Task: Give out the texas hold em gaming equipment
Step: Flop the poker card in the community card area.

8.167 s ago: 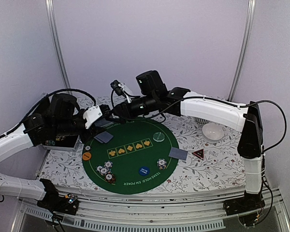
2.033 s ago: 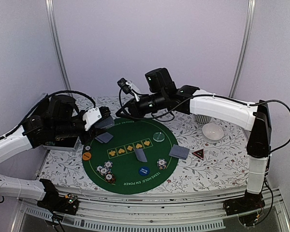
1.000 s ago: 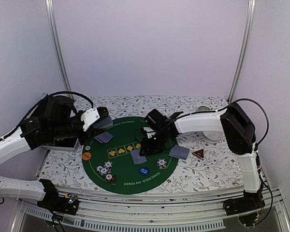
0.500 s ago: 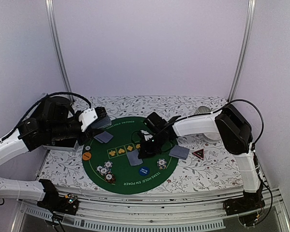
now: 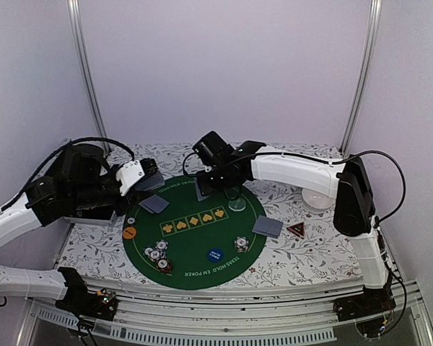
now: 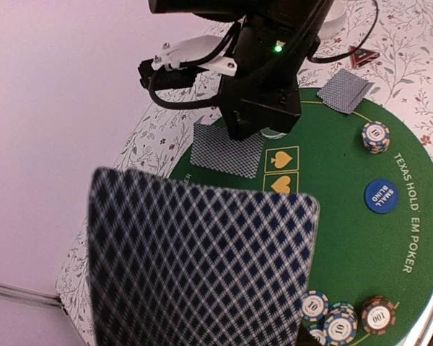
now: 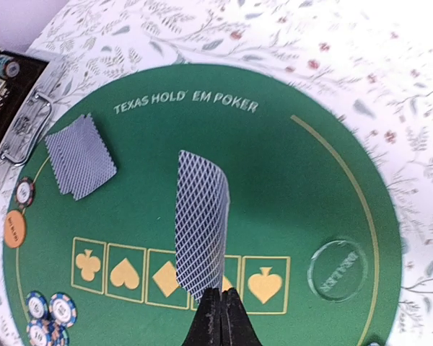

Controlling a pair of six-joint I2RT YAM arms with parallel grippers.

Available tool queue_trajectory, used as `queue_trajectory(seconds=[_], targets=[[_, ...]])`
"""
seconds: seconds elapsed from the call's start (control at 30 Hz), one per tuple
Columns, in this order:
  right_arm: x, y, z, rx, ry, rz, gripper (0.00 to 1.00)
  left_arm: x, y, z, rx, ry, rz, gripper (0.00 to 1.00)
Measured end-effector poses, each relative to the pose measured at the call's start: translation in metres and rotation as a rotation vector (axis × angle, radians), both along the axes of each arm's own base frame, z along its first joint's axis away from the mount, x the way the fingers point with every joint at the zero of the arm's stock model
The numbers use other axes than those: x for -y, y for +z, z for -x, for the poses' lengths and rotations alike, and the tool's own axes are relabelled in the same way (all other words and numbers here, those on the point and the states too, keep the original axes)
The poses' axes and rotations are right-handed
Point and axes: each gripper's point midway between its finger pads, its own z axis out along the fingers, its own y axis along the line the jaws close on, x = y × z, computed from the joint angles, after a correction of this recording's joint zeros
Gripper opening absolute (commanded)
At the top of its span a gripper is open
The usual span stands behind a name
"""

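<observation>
My right gripper is shut on the lower edge of one grey-blue-backed playing card, held upright above the far half of the green poker mat. My left gripper hovers at the mat's far left, shut on a stack of playing cards that hides its fingers. On the mat lie two cards at the left, a clear disc, striped chips, an orange button and a blue button. Two cards and a red-black triangle marker sit at the right.
A white bowl stands on the flowered tablecloth at the far right. A black case with a metal handle sits off the mat's left edge, below my left arm. A small chip stack stands near the blue button.
My right gripper closed on the card lying mid-mat, lifted it and carried it toward the mat's far side. The left arm and its stack have stayed put.
</observation>
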Motion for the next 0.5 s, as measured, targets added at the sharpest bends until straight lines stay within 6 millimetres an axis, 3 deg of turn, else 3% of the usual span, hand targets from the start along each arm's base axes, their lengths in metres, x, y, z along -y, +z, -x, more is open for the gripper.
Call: queue_trajectory(seconds=[0.07, 0.17, 0.37, 0.5], targets=[[0.001, 0.016, -0.003, 0.1, -0.023, 0.07, 0.02, -0.002, 0.0, -0.002, 0.006, 0.013, -0.004, 0.37], [-0.002, 0.019, -0.005, 0.216, -0.044, 0.192, 0.02, -0.006, 0.001, -0.005, 0.016, 0.041, -0.015, 0.37], [0.004, -0.038, 0.012, 0.336, 0.016, 0.541, 0.02, -0.013, 0.003, -0.009, 0.035, 0.08, -0.026, 0.37], [-0.001, -0.057, 0.028, 0.377, 0.112, 0.679, 0.02, -0.017, 0.005, -0.01, 0.046, 0.101, -0.031, 0.37]])
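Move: The right hand, a single card already pinched in its fingers, has the middle of the community card area some 6 cm back, 4 cm to its left and about 11 cm below. Down at mat level too, the dealer puck lies about 8 cm to that hand's right and level with it, the left card pair about 16 cm to its left, also level. From the left hand, holding the deck, the community card area is roughly 12 cm right, 5 cm ahead and 21 cm down. The right hand rises a last 2 cm, then swings down and back towards the community card area, ending about 6 cm lower and 3 cm nearer the base with its shut fingers still pinching the card by its edge. On the way the wrist rolls some 45 degrees, left side dropping and fingertips lifting to point ahead, while the left hand drifts 2 cm left and forward with the deck. ##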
